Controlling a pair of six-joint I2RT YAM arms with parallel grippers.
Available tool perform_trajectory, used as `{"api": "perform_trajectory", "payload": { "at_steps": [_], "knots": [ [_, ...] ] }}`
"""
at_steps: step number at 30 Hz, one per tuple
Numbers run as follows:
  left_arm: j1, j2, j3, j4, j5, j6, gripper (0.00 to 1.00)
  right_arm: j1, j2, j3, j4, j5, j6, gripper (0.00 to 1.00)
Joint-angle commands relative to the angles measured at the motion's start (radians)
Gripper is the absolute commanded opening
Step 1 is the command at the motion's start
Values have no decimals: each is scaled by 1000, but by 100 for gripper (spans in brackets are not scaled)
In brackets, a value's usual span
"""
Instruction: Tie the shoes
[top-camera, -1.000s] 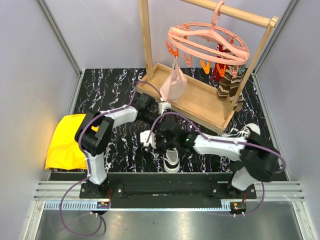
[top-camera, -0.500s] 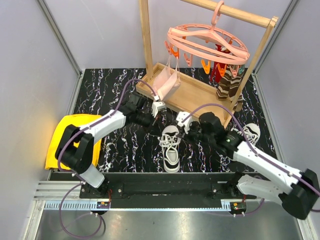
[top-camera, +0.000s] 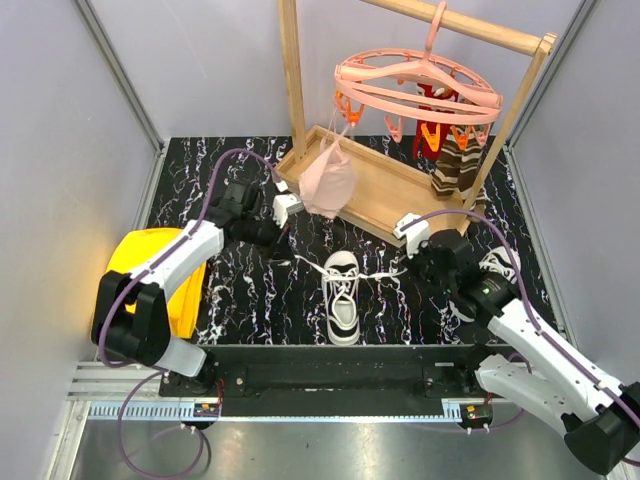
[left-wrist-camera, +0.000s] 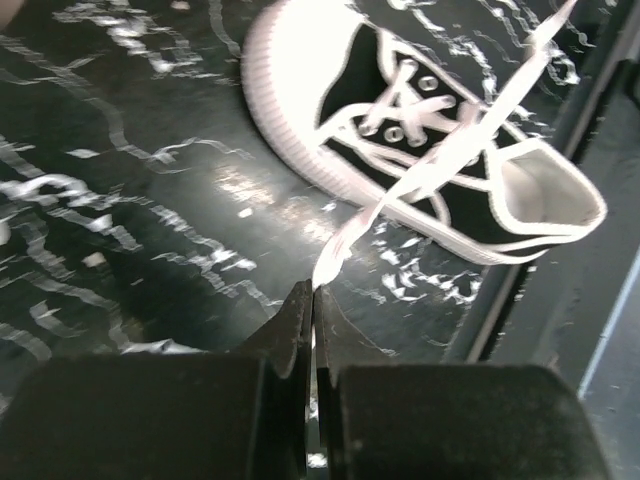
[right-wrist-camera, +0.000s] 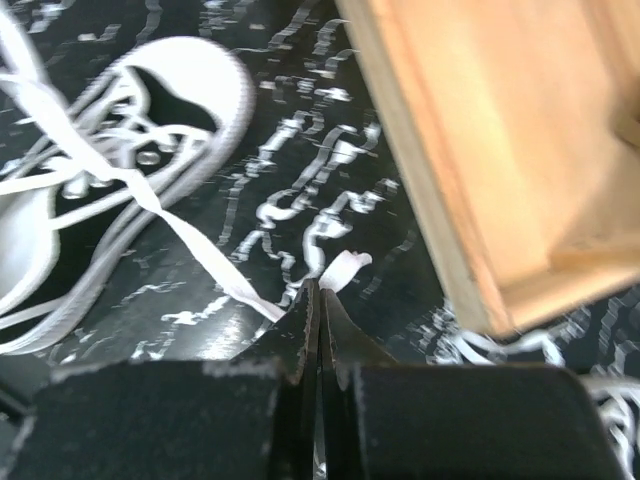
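Observation:
One white shoe (top-camera: 343, 297) with black trim lies at the middle of the table, toe pointing away from the arms. Its two laces stretch out sideways. My left gripper (top-camera: 290, 248) is shut on the end of the left lace (left-wrist-camera: 440, 165), which runs tight from the tips (left-wrist-camera: 313, 292) to the shoe (left-wrist-camera: 300, 90). My right gripper (top-camera: 407, 268) is shut on the right lace (right-wrist-camera: 200, 255) close to its end, with the tips (right-wrist-camera: 318, 285) beside the shoe (right-wrist-camera: 215, 75). The second shoe (top-camera: 497, 263) lies at the right, half hidden behind my right arm.
A wooden rack base (top-camera: 390, 195) stands behind the shoe and close to my right gripper (right-wrist-camera: 480, 130). A pink clip hanger (top-camera: 415, 85) holds a pink cloth (top-camera: 327, 180) and brown striped socks (top-camera: 458, 165). A yellow cloth (top-camera: 135, 275) lies at the left edge.
Both arms have swung apart from over the shoe, the left one to the left and the right one to the right, drawing the laces out sideways. The pink cloth has swung.

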Motion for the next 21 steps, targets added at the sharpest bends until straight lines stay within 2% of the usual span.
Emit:
{"api": "perform_trajectory", "payload": {
  "at_steps": [1,5,17,19,20,21],
  "knots": [
    [28,-77,0,-12,-52,87,0,-34,-57,34,-40,152,9,0],
    [31,-97,2,-22,-72,113,0,-51,-85,23,-46,243,-62,0],
    [47,-172,-56,-96,-220,224,0,-86,-74,-84,-98,330,-329,0],
    [44,-186,-62,-96,-163,219,0,-106,-109,-92,-127,274,-357,0],
    [44,-184,-62,-95,-146,199,0,-110,-118,-61,-164,189,-361,0],
    [36,-178,-61,-92,-137,184,0,-112,-134,-43,-240,-14,-375,0]
  ]
}}
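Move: The crossed laces on the task shoe, held at their ends by both grippers, lie about 12 cm right of the left hand, 2 cm back and 6 cm lower; the yellow cloth is some 32 cm to this hand's left and 5 cm back. From the right hand the crossing is roughly 16 cm left, level fore-and-aft, 9 cm below; the wooden tray's near corner is about 12 cm right and 7 cm ahead, the second shoe some 23 cm right, 1 cm back. Both shut grippers draw sideways away from the task shoe to pull the laces tight, the right going about 9 cm right towards the second shoe, rising a little, then sinking, while it rolls some 25 degrees to point more steeply down, and its lace end comes out of the fingers. The left keeps its pinch on its lace end and hauls it about 5 cm left, up slightly and down again, tilting a little more downward. ##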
